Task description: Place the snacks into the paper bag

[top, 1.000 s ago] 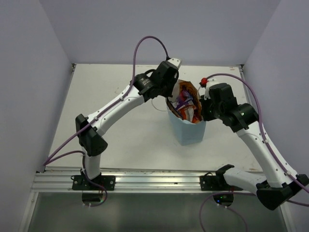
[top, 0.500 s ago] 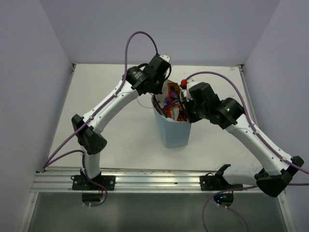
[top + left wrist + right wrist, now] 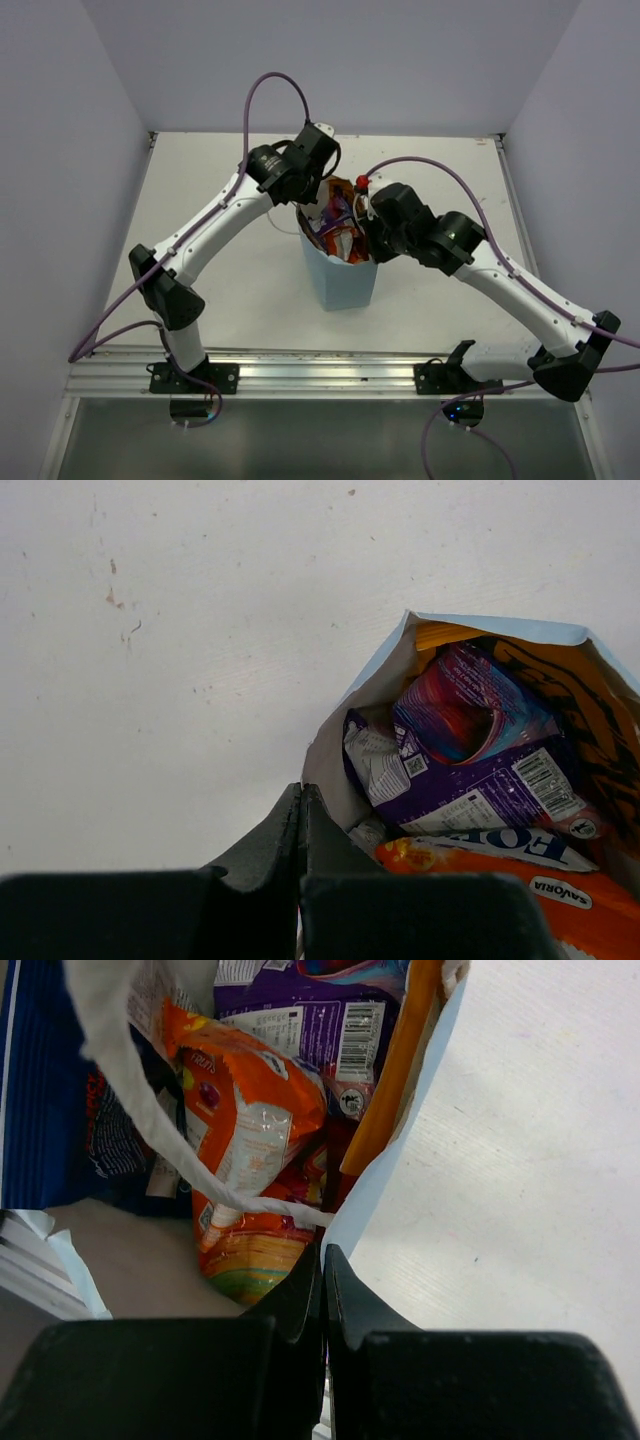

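The light blue paper bag stands upright near the table's middle, full of snacks. My left gripper is shut on its left rim. My right gripper is shut on its right rim. Inside, the left wrist view shows the purple-white packet, the large orange chip bag and an orange-white packet. The right wrist view shows the orange-white packet, the purple packet, the blue bag and a white string handle. The red packet is hidden.
The white table has walls on the left, back and right. A metal rail runs along the near edge. Purple cables loop above both arms.
Both grippers, holding the bag's rims, have carried the bag leftward and a little nearer across the table. The snacks stay inside.
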Action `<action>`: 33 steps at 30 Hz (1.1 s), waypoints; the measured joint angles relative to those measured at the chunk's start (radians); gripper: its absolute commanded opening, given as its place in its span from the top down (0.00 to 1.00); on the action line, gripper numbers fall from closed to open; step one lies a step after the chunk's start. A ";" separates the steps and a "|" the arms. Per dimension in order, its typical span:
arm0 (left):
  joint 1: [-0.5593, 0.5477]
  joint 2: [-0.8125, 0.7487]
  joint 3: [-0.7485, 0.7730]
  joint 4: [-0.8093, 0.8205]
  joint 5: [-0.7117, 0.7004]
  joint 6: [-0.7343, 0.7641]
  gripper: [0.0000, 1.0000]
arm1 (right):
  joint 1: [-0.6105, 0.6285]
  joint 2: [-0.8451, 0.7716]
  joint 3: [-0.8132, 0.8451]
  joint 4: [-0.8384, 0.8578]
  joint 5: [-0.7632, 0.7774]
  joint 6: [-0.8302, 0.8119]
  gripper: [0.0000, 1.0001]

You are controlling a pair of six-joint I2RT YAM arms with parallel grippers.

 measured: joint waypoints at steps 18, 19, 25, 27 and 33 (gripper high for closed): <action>0.002 -0.024 0.215 0.080 -0.028 0.032 0.33 | 0.005 -0.037 0.027 0.083 0.047 0.030 0.35; 0.002 -0.036 0.224 0.103 -0.032 0.033 0.32 | 0.005 -0.038 0.046 0.080 0.061 0.031 0.36; 0.003 -0.228 0.064 0.284 -0.122 0.057 0.13 | 0.005 -0.047 0.203 -0.006 0.262 0.046 0.31; 0.020 -0.280 0.053 0.312 -0.158 0.064 0.12 | 0.005 -0.071 0.243 -0.032 0.397 0.040 0.29; 0.144 -0.286 0.143 0.332 -0.208 0.084 0.07 | 0.004 -0.205 0.225 -0.052 0.772 -0.035 0.13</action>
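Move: Both grippers are already shut on the paper bag's rim, the left at its far left side, the right at its near right side. From the left hand the bag's middle lies about 7 cm right, 5 cm back and 12 cm below; from the right hand about 7 cm left, 5 cm ahead and 11 cm below. Inside it, the purple snack sits 7 cm right and 3 cm back of the left hand, the orange snack 6 cm left and 3 cm ahead of the right hand, each some 5 cm down. Upward and then outward, both hands leave the paper bag: after barely sinking, the fingers open wide and let go of the rim on either side. The left climbs about 23 cm, swinging left late on; the right rises some 16 cm and sweeps as far to its right, turning clockwise. Both wrists tip their fingers up towards level. ##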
